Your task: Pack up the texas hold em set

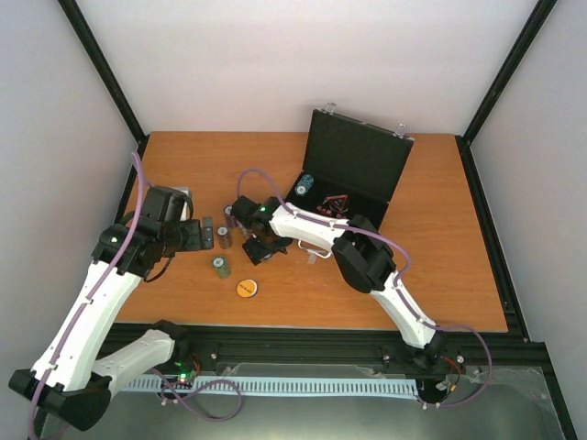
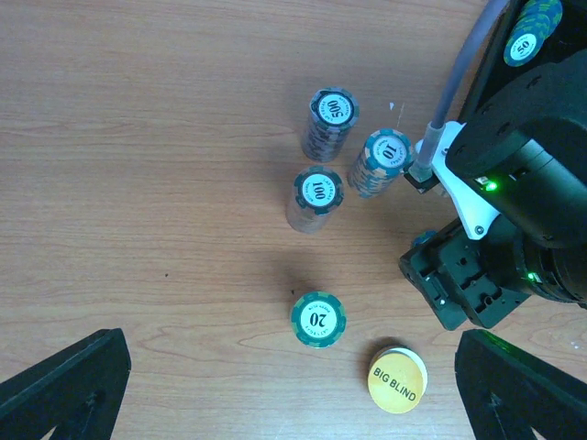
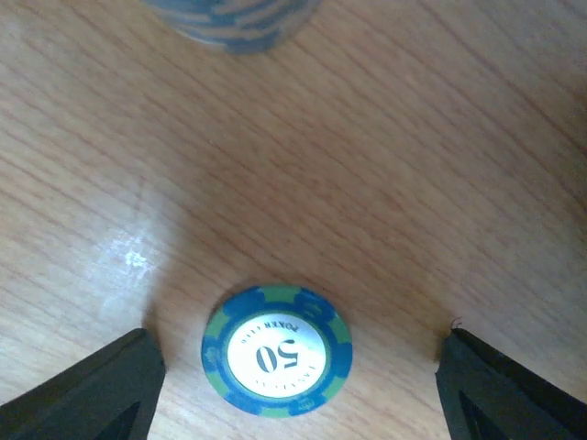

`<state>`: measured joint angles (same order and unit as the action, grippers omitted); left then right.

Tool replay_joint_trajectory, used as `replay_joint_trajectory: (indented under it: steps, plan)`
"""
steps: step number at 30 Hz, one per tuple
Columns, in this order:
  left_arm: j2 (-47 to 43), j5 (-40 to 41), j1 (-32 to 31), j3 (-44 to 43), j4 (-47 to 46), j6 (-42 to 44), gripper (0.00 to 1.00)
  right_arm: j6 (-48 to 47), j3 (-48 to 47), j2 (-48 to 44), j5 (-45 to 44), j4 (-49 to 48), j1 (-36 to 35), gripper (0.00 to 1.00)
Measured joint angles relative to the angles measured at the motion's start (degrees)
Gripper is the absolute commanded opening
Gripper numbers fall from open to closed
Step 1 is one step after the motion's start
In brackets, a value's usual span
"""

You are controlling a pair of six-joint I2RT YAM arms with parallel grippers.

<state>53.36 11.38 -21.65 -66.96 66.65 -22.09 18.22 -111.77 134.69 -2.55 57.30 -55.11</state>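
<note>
The black case (image 1: 353, 170) stands open at the back right, with a chip stack (image 1: 304, 183) and the red-black triangle (image 1: 332, 203) inside. My right gripper (image 3: 296, 335) is open low over the table, a blue-green "50" chip stack (image 3: 277, 351) between its fingers (image 3: 92, 390) with gaps on both sides. My left gripper (image 2: 293, 403) is open and holds nothing. Ahead of it stand the "20" stack (image 2: 318, 319), "100" stack (image 2: 317, 194), "500" stack (image 2: 332, 115), "10" stack (image 2: 385, 156) and the orange "BIG BLIND" disc (image 2: 397, 379).
The right arm's wrist (image 2: 495, 247) crowds the chips from the right in the left wrist view. Another stack (image 3: 234, 18) stands just beyond the "50" one. Black frame posts and white walls (image 1: 293, 64) border the wooden table (image 1: 440, 275).
</note>
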Motion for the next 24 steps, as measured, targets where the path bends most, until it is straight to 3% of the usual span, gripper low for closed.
replay_joint_trajectory:
  steps: [7, 14, 18, 24]
  plan:
    - [0.1, 0.1, 0.0, 0.0, 0.0, 0.0, 1.00, -0.5, -1.9, 1.2, 0.4, -0.1, 0.0, 0.61]
    - [0.1, 0.2, 0.0, 0.3, 0.0, -0.1, 1.00, -0.2, -0.1, 0.3, 0.2, -1.5, 0.0, 0.57]
    - [0.1, 0.2, 0.0, 0.6, -0.1, -0.2, 1.00, 0.0, 1.7, -0.7, 0.2, -2.2, 0.0, 0.44]
    - [0.4, 0.0, 0.0, 0.9, -0.2, -0.2, 1.00, 0.4, 2.1, -1.0, 0.2, -2.2, 0.0, 0.36]
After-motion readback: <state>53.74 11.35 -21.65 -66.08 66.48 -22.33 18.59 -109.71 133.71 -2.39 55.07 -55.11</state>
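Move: The 50 chip lies flat on the table between the right hand's open fingers, about 1 cm to the left of its hand point and 1 cm below. From that hand, the 10 stack stands some 6 cm ahead and 5 cm left, the 100 stack about 3 cm ahead and 11 cm left, and the big blind button lies 9 cm back and 4 cm left. From the left hand, the chip is roughly 5 cm ahead, 12 cm right and 23 cm below. The right fingertips come to bear on both sides of the 50 chip, closing from wide open to about its 4 cm width. The hand stays down at table height with the fingers pointing down; it edges barely 1 cm left towards the chip, then back to where it began while the fingers go on closing. ##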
